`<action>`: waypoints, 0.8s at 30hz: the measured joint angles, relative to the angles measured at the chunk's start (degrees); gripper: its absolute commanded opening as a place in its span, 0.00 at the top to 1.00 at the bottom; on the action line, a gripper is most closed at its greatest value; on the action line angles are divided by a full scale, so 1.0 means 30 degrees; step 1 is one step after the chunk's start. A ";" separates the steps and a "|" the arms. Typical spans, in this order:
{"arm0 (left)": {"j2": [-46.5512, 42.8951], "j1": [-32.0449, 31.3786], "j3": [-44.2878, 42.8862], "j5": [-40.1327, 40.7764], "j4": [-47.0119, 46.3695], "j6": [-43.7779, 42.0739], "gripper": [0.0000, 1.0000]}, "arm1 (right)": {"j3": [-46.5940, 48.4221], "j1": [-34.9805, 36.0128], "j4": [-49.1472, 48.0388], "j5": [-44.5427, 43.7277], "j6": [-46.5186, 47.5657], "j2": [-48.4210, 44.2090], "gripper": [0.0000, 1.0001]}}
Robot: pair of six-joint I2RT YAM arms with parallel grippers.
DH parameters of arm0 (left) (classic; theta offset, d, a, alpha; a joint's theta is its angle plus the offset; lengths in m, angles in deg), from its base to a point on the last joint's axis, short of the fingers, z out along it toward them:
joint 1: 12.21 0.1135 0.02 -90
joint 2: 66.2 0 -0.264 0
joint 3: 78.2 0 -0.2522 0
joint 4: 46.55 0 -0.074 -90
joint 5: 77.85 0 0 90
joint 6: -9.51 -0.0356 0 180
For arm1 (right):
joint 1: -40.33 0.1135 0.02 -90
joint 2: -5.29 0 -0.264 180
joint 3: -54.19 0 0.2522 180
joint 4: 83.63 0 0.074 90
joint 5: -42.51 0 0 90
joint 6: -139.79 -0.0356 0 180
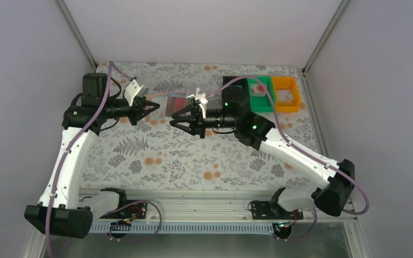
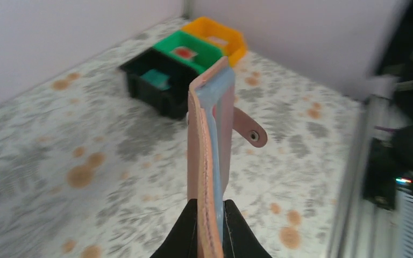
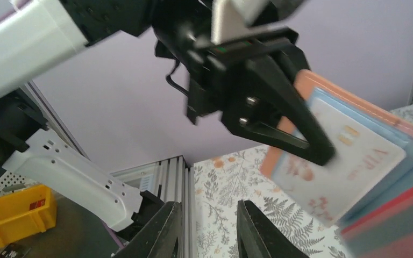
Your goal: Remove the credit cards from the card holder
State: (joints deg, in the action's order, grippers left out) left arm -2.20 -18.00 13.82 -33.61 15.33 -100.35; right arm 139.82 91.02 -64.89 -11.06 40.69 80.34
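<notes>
The card holder [image 2: 207, 134], salmon outside and light blue inside, stands edge-on in the left wrist view, and my left gripper [image 2: 211, 204] is shut on its lower edge. It hangs above the table's middle [image 1: 175, 103], right gripper beside it. In the right wrist view a white credit card [image 3: 344, 161] with pinkish marks sits in the holder's blue pocket [image 3: 408, 156]. My right gripper [image 3: 208, 207] is open and empty, just short of the holder, and its tips [image 1: 173, 119] point left. A teal card [image 2: 156, 78] and a white card with a red mark [image 2: 184, 52] lie in bins.
Three bins stand in a row at the back right: black [image 2: 140, 88], green [image 1: 268, 102] and orange [image 1: 296, 102]. A whitish card [image 1: 285, 95] lies in the orange one. The holder's snap tab [image 2: 250, 129] sticks out sideways. The floral cloth [image 1: 193, 156] covers the table.
</notes>
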 measured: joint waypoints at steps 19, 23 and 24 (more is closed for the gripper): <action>-0.0219 0.0124 -0.1668 -0.9369 0.5646 -0.6543 0.98 | -0.1443 -0.0925 -0.2863 0.2149 -0.0780 0.0459 0.67; -0.0219 0.0138 -0.1690 -0.9508 0.5872 -0.6900 0.98 | -0.1443 -0.0925 -0.2856 0.2244 -0.0648 0.0459 0.74; -0.0219 0.0138 -0.1690 -0.9530 0.5880 -0.6936 0.98 | -0.1443 -0.0933 -0.2856 0.2331 -0.0648 0.0459 0.78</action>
State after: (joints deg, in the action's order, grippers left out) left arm -2.85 -17.58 8.75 -62.20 32.97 -121.15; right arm 135.50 88.23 -73.46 -4.07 38.74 81.71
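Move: The left hand pinches the card holder; the right hand's open fingers, its goal, lie about 9 cm back, 9 cm to its right and roughly 3 cm above. From the right hand, the white card in the holder's pocket is some 9 cm ahead, 6 cm left and level in height; the red card beside it is about 10 cm ahead, 2 cm right and slightly lower. Left hand draws the held holder back about 9 cm, rising 5 and turning clockwise, to the waiting open right fingers. ##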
